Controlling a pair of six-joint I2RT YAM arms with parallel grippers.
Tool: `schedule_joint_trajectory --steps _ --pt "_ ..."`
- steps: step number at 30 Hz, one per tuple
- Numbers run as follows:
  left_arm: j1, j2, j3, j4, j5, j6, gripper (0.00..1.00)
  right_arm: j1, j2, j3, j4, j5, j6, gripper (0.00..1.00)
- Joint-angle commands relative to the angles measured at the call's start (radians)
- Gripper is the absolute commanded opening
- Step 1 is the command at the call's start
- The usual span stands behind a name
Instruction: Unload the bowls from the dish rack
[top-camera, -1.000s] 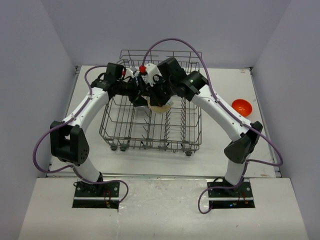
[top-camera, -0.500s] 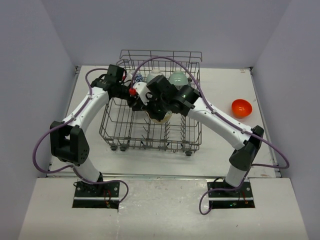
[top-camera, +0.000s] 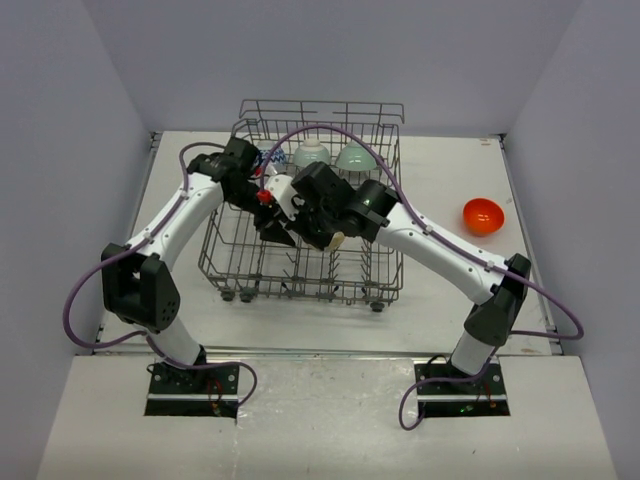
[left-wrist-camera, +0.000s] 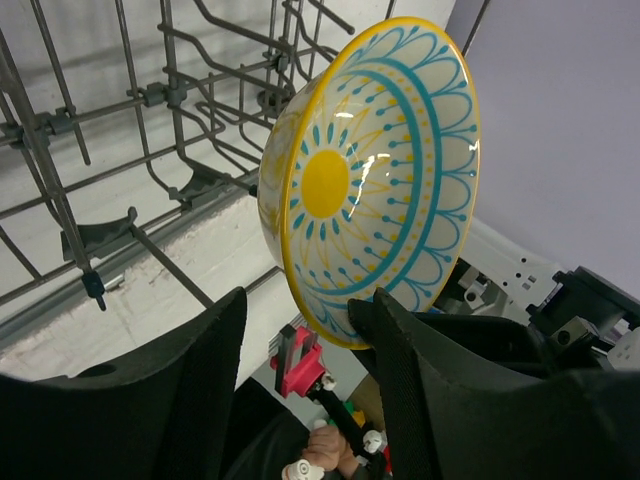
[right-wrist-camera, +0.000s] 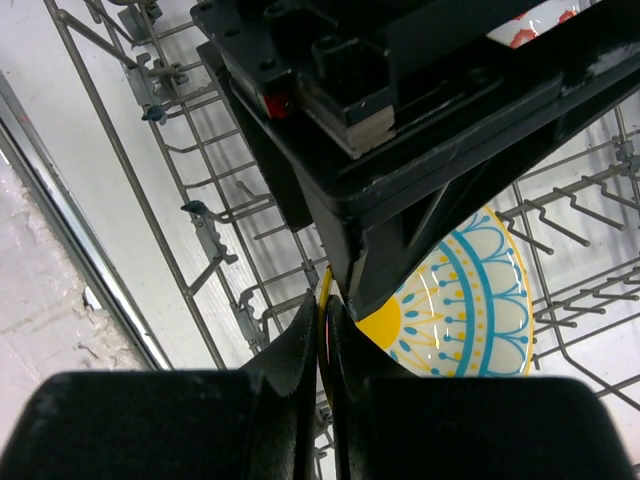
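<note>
A cream bowl with a yellow centre and blue pattern (left-wrist-camera: 370, 180) hangs tilted over the dish rack (top-camera: 300, 285). My right gripper (right-wrist-camera: 325, 310) is shut on its yellow rim, and the bowl's inside (right-wrist-camera: 470, 290) shows just right of the fingers. My left gripper (left-wrist-camera: 305, 300) is open and straddles the bowl's lower rim. Its right finger (left-wrist-camera: 400, 350) touches the rim, while the left finger (left-wrist-camera: 200, 370) stays apart from it. Two mint bowls (top-camera: 310, 153) (top-camera: 355, 157) and a blue-and-white bowl (top-camera: 268, 160) stand at the back of the rack. An orange-red bowl (top-camera: 483, 215) lies on the table at the right.
The rack's tall wire sides and upright tines (left-wrist-camera: 150, 100) lie below both grippers. The two arms cross closely over the rack's middle, with purple cables arching above. A red-and-white patterned edge (right-wrist-camera: 535, 22) shows past the left gripper's body. White table lies around the rack, bounded by grey walls.
My right arm has carried the cream bowl slightly toward the front of the rack, uncovering the mint bowls. My left gripper has followed and now straddles the bowl's rim.
</note>
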Motion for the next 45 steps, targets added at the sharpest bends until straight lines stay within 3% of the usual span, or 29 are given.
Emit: schedule_joint_trajectory --steps 1,7,20,26,27,29,37,38,41,42,45 --pt "-0.017 -0.017 0.027 -0.081 0.031 0.049 0.56 0.014 -0.052 0.047 0.039 0.007 -0.016 0.00" --pt "-0.042 0.003 0.013 -0.058 0.036 0.040 0.54 0.031 -0.045 0.064 0.032 0.013 -0.014 0.00" --pt "-0.046 0.127 0.085 -0.149 0.008 0.136 0.35 0.084 -0.039 0.084 0.013 0.038 -0.016 0.00" --pt "-0.046 0.164 0.159 -0.183 0.011 0.155 0.17 0.087 -0.052 0.050 0.018 0.038 -0.017 0.00" --pt "-0.046 0.164 0.162 -0.187 0.015 0.158 0.07 0.088 -0.054 0.047 0.019 0.039 -0.019 0.00" --pt "-0.046 0.164 0.168 -0.196 0.018 0.162 0.00 0.088 -0.052 0.046 0.019 0.039 -0.019 0.00" --pt "-0.046 0.135 0.179 -0.210 0.007 0.173 0.00 0.097 -0.026 0.058 0.005 0.055 -0.016 0.00" --pt "-0.046 0.126 0.186 -0.207 -0.002 0.170 0.00 0.100 -0.025 0.058 0.002 0.058 -0.011 0.02" --pt "-0.045 0.107 0.195 -0.187 -0.015 0.161 0.00 0.100 -0.016 0.076 -0.016 0.082 0.001 0.25" --pt "-0.045 0.101 0.192 -0.175 -0.010 0.146 0.00 0.102 -0.017 0.079 -0.018 0.087 0.001 0.26" --pt "-0.045 0.072 0.179 -0.125 -0.001 0.107 0.00 0.100 -0.014 0.107 -0.027 0.130 0.007 0.48"
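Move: The right gripper still holds the yellow bowl by its rim, the bowl's middle about 4 cm ahead, 3 cm left and 3 cm below; the half-open left gripper it is offered to is roughly 9 cm left, level. From the left hand the bowl is some 4 cm ahead, 6 cm right and 3 cm below. In the rack lower down, also from the left hand, the red-patterned bowl sits about 18 cm ahead and 2 cm left, and the nearer green bowl about 30 cm ahead and 6 cm right. The left hand draws back a little over 1 cm, sinks about 3 cm and comes forward again, turning some 10 degrees clockwise, while its half-open fingers close and pinch the yellow bowl's rim. Meanwhile the right hand brings the bowl about 3 cm back and left towards the left gripper, rising slightly, then stays there and opens its fingers about the rim to let go. ##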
